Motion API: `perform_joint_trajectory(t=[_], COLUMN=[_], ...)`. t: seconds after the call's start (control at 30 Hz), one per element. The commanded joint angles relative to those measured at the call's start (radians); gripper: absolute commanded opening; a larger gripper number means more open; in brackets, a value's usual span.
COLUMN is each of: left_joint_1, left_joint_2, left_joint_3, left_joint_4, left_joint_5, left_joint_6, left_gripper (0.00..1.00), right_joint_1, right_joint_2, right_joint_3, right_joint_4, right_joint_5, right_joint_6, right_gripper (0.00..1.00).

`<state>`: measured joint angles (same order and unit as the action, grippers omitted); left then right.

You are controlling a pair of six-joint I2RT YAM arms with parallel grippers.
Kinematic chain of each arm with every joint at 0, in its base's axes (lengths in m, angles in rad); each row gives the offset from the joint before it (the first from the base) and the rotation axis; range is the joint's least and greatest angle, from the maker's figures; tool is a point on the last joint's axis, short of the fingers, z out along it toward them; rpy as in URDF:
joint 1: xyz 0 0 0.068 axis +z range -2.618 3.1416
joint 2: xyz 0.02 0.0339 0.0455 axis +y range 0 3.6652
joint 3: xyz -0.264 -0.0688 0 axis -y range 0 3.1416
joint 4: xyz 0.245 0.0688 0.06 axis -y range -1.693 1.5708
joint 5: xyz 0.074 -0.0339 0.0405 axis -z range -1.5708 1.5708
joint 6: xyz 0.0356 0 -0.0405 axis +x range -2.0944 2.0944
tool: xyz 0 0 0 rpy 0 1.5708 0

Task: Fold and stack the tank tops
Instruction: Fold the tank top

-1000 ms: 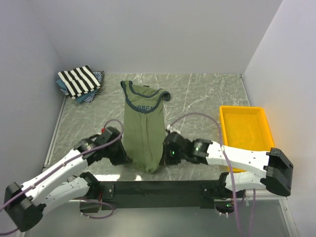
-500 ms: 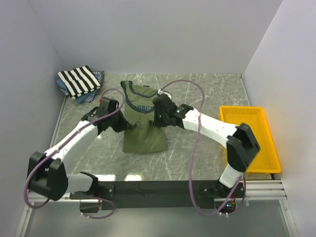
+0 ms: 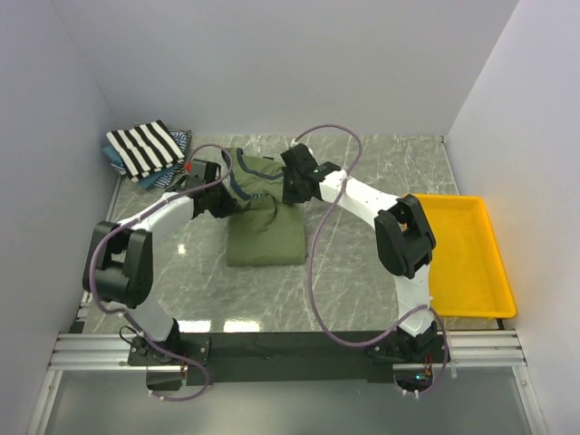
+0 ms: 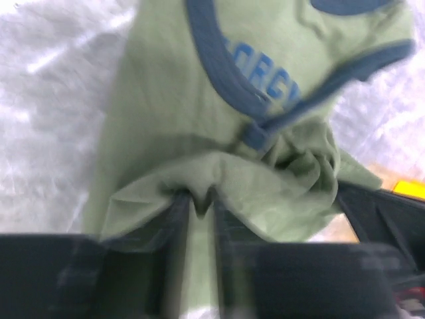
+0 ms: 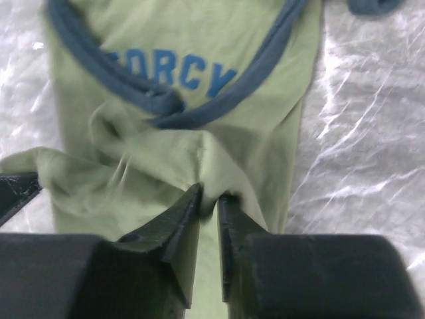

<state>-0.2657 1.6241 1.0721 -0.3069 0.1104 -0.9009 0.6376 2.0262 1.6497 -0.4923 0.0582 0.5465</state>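
The olive green tank top lies mid-table, its lower half folded up toward the navy-trimmed neckline and blue print. My left gripper is at the fold's left corner and my right gripper at its right corner. In the left wrist view the jaws stand slightly apart, with a point of the green cloth hanging between them. In the right wrist view the gripper shows a narrow gap, hem cloth tucked at its tips. A black-and-white striped tank top lies on blue patterned ones at the back left.
A yellow plastic tray sits at the table's right edge, by the right wall. White walls close in the left, back and right sides. Both arms' purple cables arch over the marble tabletop.
Both grippers carried the tank top's hem from the near edge up to its chest, folding it in half. Their jaws have just parted slightly.
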Motion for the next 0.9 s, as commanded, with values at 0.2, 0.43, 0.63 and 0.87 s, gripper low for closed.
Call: perform_joint_trajectory(t=[0.2,0.43,0.63,0.87], left_joint_1=[0.075,0.069,-0.067,-0.331], left_joint_2=[-0.021,-0.237,-0.48,-0.556], left_joint_3=[0.041,-0.108,-0.377,-0.498], left_joint_4=[0.157,0.023,0.0,-0.011], left_joint_5=[0.038,0.003,-0.02,-0.107], left_joint_6=[0.057,0.01,-0.072,-0.226], left_gripper=[0.57,0.49,0.55,0.59], right_joint_1=[-0.059,-0.058,-0.027,0.063], right_joint_2=[-0.027,-0.259,-0.55,-0.659], right_joint_3=[0.079,-0.167,-0.648,-0.906], right_joint_4=[0.054,0.041,0.178,0.328], right_joint_5=[-0.003,0.045,0.012,-0.051], right_joint_6=[-0.04,0.013,0.115,0.222], right_gripper=[0.45,0.45,0.45,0.46])
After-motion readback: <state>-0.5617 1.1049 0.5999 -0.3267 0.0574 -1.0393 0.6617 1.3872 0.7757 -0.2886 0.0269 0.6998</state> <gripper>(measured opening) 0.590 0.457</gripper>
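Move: Both hands are by the tank top's turned-up hem, fingers just starting to part on it, with the right hand some 15 cm to the right of the left. The middle of the near fold lies about 15 cm back and 8 cm right of the left hand, and roughly 17 cm back and 7 cm left of the right hand, all cloth about 3 cm below. The upper neckline is some 10 cm ahead and 8 cm right of the left hand; the striped stack is 16 cm ahead and 26 cm left of it. Both hands open to let go of the hem, dipping about 1.5 cm and easing a couple of centimetres forward with it, then lift some 5 cm clear of the cloth. With fingers open they sweep back about 18 cm towards the near fold, sinking again on the way, the left hand bearing right and turning clockwise as it comes, the right hand swinging some 9 cm to its right overall, out past the tank top's right side. ##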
